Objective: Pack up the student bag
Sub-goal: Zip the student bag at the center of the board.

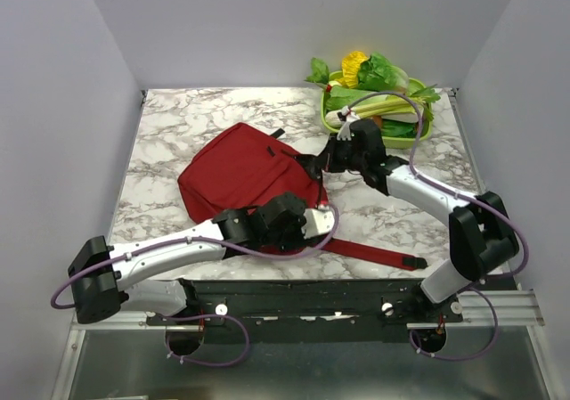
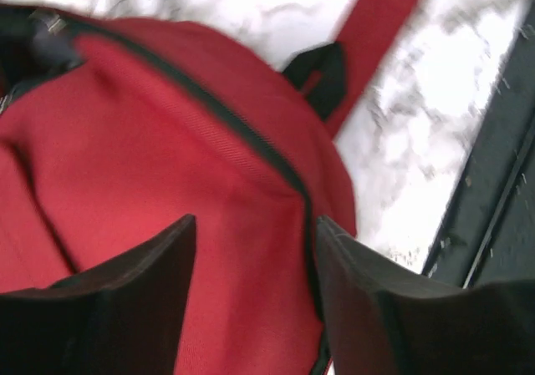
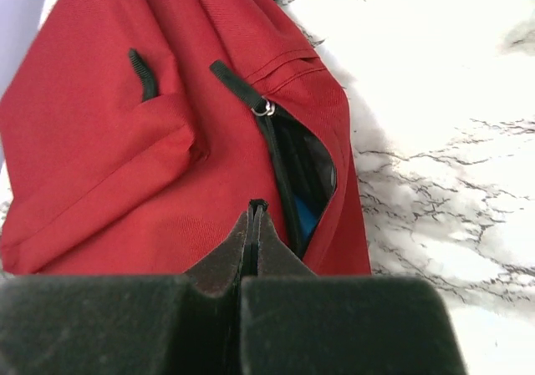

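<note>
The dark red student bag [image 1: 239, 173] lies flat in the middle of the marble table. My right gripper [image 3: 257, 206] is shut at the bag's right edge, and a small black zip tab pokes out between its tips. Beside them a zip pocket [image 3: 305, 174] gapes, showing dark lining and something blue [image 3: 305, 218] inside. Another zip slider with a black pull [image 3: 251, 98] sits at the top of that gap. My left gripper [image 2: 255, 233] hangs open just over the bag's near side, red fabric and a black zip line [image 2: 251, 137] between its fingers [image 2: 150, 266].
A long red strap [image 1: 374, 254] with a black end trails right along the table's near edge. A green tray [image 1: 331, 119] of leafy vegetables and a yellow item stands at the back right. The black mounting rail [image 1: 338, 297] runs along the front.
</note>
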Motion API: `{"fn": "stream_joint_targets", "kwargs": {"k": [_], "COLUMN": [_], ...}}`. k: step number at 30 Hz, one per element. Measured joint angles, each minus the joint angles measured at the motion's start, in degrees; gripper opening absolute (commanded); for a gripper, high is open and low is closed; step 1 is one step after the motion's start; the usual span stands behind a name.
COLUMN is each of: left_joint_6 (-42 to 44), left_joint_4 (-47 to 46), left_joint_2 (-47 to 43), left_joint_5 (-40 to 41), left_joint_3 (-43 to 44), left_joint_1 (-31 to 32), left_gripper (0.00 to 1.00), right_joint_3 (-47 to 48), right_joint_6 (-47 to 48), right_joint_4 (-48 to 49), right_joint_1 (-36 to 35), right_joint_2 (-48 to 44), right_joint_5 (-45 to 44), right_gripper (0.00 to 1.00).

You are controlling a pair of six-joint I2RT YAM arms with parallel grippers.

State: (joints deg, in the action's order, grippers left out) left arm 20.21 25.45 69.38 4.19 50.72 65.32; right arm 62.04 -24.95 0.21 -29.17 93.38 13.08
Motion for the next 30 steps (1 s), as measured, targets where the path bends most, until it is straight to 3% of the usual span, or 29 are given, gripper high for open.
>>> {"fn": "stream_joint_targets", "kwargs": {"k": [5, 10, 23, 28, 30], "left_joint_6": [-12.13, -21.05, -31.06, -32.76, -32.94], "left_joint_4": [-1.25, -3.39, -4.66, -5.97, -7.43], "left_joint_2": [3.52, 9.7, 19.45, 23.85, 25.0], "left_joint_5": [5.66, 7.43, 10.54, 13.49, 14.78], "left_joint_3": [5.22, 10.71, 17.99, 17.99, 17.77], "left_joint_1": [-4.66, -4.96, -5.27, -5.49, -5.62], "left_gripper": [0.77, 0.83, 0.97, 0.95, 0.87], "right_joint_3": [-6.16, -8.24, -9.22, -9.25, -9.25], "right_joint_6": [-2.21, -3.19, -3.52, -3.61, -3.72], "right_joint_4": [5.22, 7.19, 8.72, 8.74, 8.74], "right_joint_1": [0.39, 0.39, 0.42, 0.79, 0.81], "right_joint_2": [-5.35, -5.4, -6.23, -7.28, -7.48], "right_joint_5": [0.37, 0.96, 1.14, 1.16, 1.18], "right_gripper": [0.01, 0.01, 0.01, 0.01, 0.01]}}
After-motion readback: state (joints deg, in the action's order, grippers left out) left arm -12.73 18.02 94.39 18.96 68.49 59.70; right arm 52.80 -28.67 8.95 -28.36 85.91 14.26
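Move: Ahead of the left hand lies the zipped rim of the student bag that it goes for, about 9 cm farther out, 5 cm to its right and some 5 cm lower. The zip slider is about 16 cm ahead and 4 cm right of that hand; the black strap joint is 1 cm ahead and 5 cm right. From the right hand, that rim is about 9 cm back, level sideways and 5 cm lower, and the vegetable basket 15 cm ahead, 13 cm right. Swinging forward about 10 cm and some 6 cm to the right, the left hand rises a little, then sinks towards the bag's zipped rim, turning nearly 40 degrees counter-clockwise while its part-open fingers spread wide to straddle the rim. The right hand, fingers still shut, backs off roughly 2 cm from the zip and ends slightly higher. ##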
